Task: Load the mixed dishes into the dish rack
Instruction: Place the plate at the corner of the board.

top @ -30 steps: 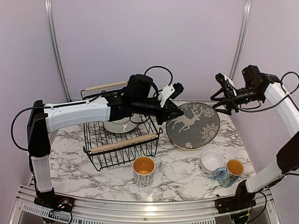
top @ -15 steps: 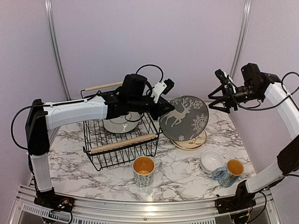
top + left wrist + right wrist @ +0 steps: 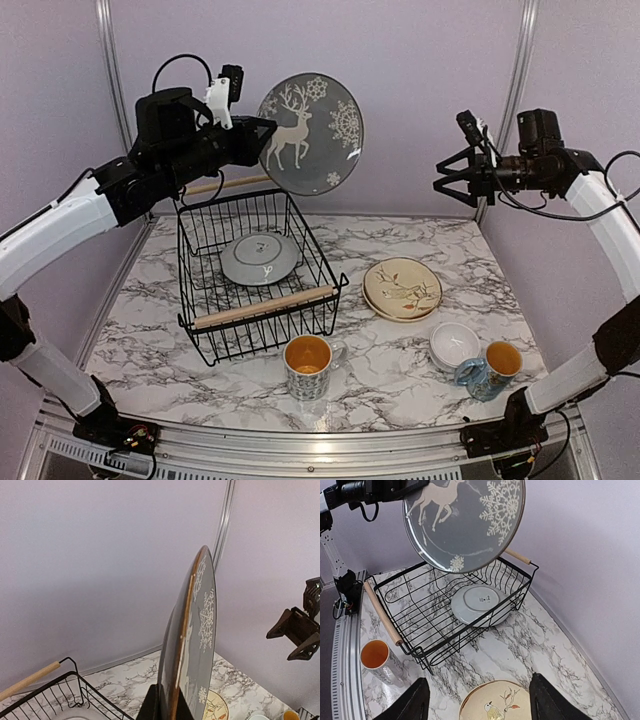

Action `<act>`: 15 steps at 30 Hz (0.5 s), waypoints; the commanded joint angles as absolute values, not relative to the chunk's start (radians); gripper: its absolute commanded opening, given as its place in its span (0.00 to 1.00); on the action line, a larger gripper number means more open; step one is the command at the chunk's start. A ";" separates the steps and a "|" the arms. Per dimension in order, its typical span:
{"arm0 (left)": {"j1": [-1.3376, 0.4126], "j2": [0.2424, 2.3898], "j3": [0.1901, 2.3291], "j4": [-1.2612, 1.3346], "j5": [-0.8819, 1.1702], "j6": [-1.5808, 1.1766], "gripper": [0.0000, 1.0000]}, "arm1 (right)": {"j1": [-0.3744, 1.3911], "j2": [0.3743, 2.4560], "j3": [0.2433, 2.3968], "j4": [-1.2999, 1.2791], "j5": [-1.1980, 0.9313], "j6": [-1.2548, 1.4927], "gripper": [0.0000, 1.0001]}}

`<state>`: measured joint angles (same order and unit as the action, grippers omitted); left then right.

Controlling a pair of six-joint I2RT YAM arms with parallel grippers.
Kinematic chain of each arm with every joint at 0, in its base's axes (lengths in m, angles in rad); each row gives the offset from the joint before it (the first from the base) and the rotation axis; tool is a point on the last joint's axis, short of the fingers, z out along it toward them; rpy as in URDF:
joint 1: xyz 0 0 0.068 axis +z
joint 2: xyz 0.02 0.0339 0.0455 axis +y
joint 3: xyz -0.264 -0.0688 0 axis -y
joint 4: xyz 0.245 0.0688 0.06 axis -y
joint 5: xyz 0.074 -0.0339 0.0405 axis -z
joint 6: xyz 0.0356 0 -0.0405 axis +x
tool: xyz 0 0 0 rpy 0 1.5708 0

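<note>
My left gripper (image 3: 258,137) is shut on the rim of the dark grey reindeer plate (image 3: 310,133), holding it upright high above the far end of the dish rack (image 3: 262,308). In the left wrist view the plate (image 3: 192,640) stands edge-on between the fingers (image 3: 150,707). A grey dish (image 3: 260,258) lies upside down in the rack. The small tan plate (image 3: 402,288) lies right of the rack. My right gripper (image 3: 452,180) hangs open and holds nothing, high above the tan plate (image 3: 500,705). A white bowl and two mugs (image 3: 308,365) (image 3: 490,370) stand near the front.
The rack's wooden handles (image 3: 265,306) (image 3: 225,184) lie along its near and far ends. The back wall stands close behind the raised plate. Bare marble table (image 3: 150,340) shows left of the rack and between rack and tan plate.
The left arm has lifted the reindeer plate off the tan plate and carried it up and left, above the rack's far end. The tan plate now shows. The right gripper shifted slightly left.
</note>
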<state>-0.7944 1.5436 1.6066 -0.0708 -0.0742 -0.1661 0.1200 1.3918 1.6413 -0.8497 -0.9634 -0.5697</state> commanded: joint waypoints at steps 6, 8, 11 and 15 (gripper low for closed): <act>-0.769 1.179 1.429 -0.220 -0.540 -0.293 0.00 | 0.369 1.463 1.624 -0.723 -0.716 -0.523 0.65; -0.766 1.106 1.391 -0.287 -0.640 -0.352 0.00 | 0.411 1.486 1.624 -0.718 -0.703 -0.529 0.65; -0.761 1.010 1.342 -0.397 -0.751 -0.440 0.00 | 0.457 1.522 1.622 -0.700 -0.706 -0.523 0.65; -0.761 0.933 1.331 -0.577 -0.886 -0.514 0.00 | 0.541 1.596 1.653 -0.678 -0.639 -0.531 0.64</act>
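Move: The left hand holds the grey deer plate. The dish rack's middle lies about 8 cm to its left, 4 cm farther out and 39 cm below, with an overturned plate inside 8 cm ahead of the hand and 6 cm left. The orange-lined mug stands 22 cm back, 6 cm right. For the empty right hand, the rack's middle is some 35 cm left, 8 cm ahead and 33 cm down; the plate stack is 6 cm ahead, straight below by 37 cm. Still pinching the grey plate by its edge, the left hand sweeps it about 21 cm left, high across the rack to above its left side, drawing back a little and turning some 35 degrees counter-clockwise until the fingers point nearly straight forward. The open right hand follows leftward towards the rack, about 11 cm, while sinking some 5 cm. ##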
